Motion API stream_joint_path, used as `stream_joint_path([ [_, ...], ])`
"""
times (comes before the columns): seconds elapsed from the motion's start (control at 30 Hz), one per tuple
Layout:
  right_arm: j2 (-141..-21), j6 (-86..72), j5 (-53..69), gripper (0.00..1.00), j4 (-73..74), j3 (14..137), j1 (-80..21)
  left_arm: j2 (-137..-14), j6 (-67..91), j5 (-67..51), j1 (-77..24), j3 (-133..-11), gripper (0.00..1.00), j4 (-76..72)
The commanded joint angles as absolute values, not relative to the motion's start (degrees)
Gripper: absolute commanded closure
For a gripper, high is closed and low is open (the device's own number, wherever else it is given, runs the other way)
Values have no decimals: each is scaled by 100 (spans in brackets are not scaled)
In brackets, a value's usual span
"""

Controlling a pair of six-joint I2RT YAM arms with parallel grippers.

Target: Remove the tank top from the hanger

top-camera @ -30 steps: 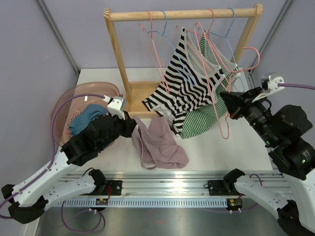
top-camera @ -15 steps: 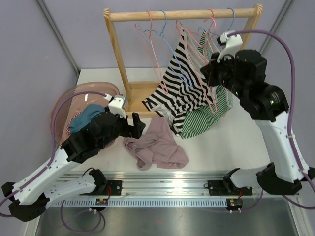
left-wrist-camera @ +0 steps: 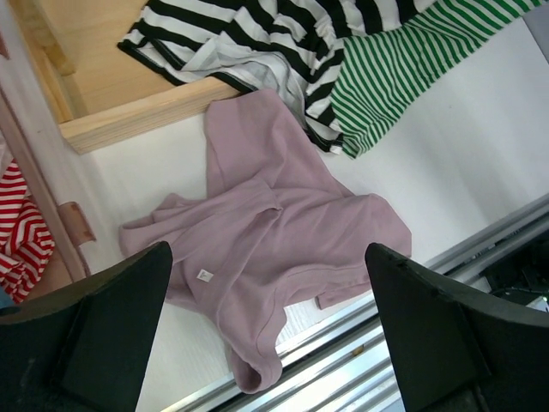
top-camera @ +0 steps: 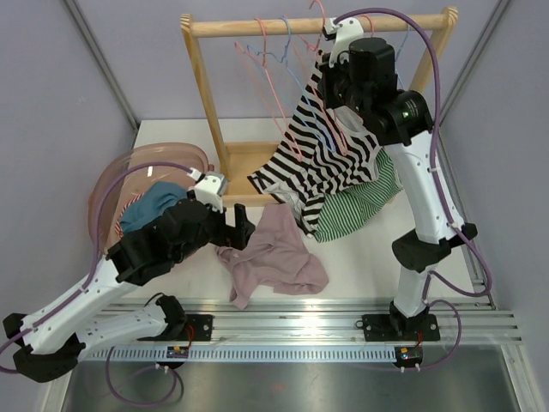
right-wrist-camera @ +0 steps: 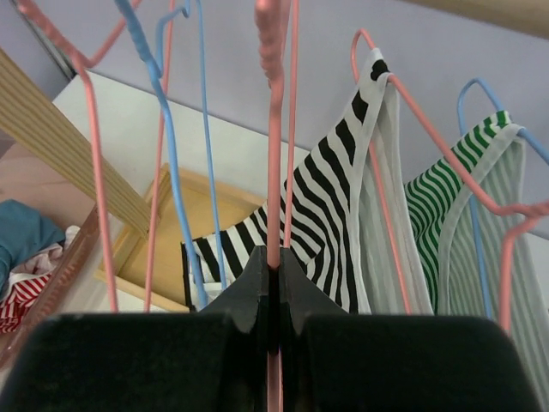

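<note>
The mauve tank top point(top-camera: 273, 262) lies crumpled on the table, off any hanger, with one edge reaching the front rail. In the left wrist view the tank top point(left-wrist-camera: 283, 249) fills the space below my left gripper point(left-wrist-camera: 270, 339), which hangs wide open above it with nothing between its fingers point(left-wrist-camera: 86, 343). My left gripper point(top-camera: 240, 227) sits at the garment's left edge. My right gripper point(top-camera: 333, 67) is raised to the rack's top rail. My right gripper point(right-wrist-camera: 274, 266) is shut on the wire of a bare pink hanger point(right-wrist-camera: 274, 129).
The wooden rack point(top-camera: 317, 26) carries several pink and blue hangers, a black-and-white striped top point(top-camera: 322, 159) and a green striped top point(top-camera: 360, 202). A pink basket point(top-camera: 111, 184) holding teal and red-striped clothes stands at the left. A metal rail point(top-camera: 300, 313) runs along the front edge.
My left gripper opened and let the mauve tank top drop onto the table. My right arm swung up and left, carrying the pink hanger to the rack's top rail.
</note>
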State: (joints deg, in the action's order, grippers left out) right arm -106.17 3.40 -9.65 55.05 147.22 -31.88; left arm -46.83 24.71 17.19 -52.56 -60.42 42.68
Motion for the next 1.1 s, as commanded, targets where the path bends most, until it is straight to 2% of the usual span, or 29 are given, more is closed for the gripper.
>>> stream_joint_path([
  [0.0,-10793,492,-1028,100,5520,15056,-3120,-4825,2592,1801,-5598,-6082,1,3807],
  [0.13,-10846,466,-967,96,5511,14994,-3059,-5132,2628,1855,-5871,-5872,1,3464],
  [0.2,-10776,431,-923,87,5485,14863,-3059,-5220,2645,1846,-5923,-5714,1,3253],
  [0.23,-10662,405,-923,82,5476,14828,-3067,-5264,2637,1776,-5941,-5678,1,3182],
  [0.3,-10521,361,-879,63,5449,14705,-3059,-5387,2628,1697,-5968,-5590,1,2963],
  [0.37,-10240,308,-800,59,5388,14564,-3059,-5527,2593,1609,-6012,-5476,1,2831],
  [0.43,-9968,273,-729,38,5405,14450,-3059,-5668,2619,1530,-6056,-5370,1,2655],
  [0.6,-9230,115,-554,30,5546,13916,-3059,-6317,2777,1415,-6240,-5072,1,2146],
  [0.73,-7880,18,-457,1,5248,12747,-3059,-7012,2821,1415,-6389,-4948,1,1864],
  [0.87,-6848,-334,-115,1,4932,11421,-3067,-7724,2900,1441,-6469,-5010,1,1741],
  [1.07,-5697,-554,790,1,4633,10285,-3059,-8638,3058,1468,-6513,-4975,1,1608],
])
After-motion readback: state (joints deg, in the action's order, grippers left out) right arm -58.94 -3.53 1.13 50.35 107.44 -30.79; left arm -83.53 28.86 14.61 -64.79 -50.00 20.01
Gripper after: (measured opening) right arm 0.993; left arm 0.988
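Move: The mauve tank top lies spread on the table about 9 cm right of the left hand, level with it and 25 cm below; the striped tank top's hem is 8 cm ahead, 16 cm right, and the bin 17 cm ahead, 28 cm left. The right hand holds a pink hanger; the rail is some 6 cm ahead and 6 cm above, with the striped tank top's middle 2 cm back, 2 cm right, 20 cm down. Right hand dips, releases the pink hanger, backs 20 cm; open left sinks 20 cm, rightward, towards the tank top. ##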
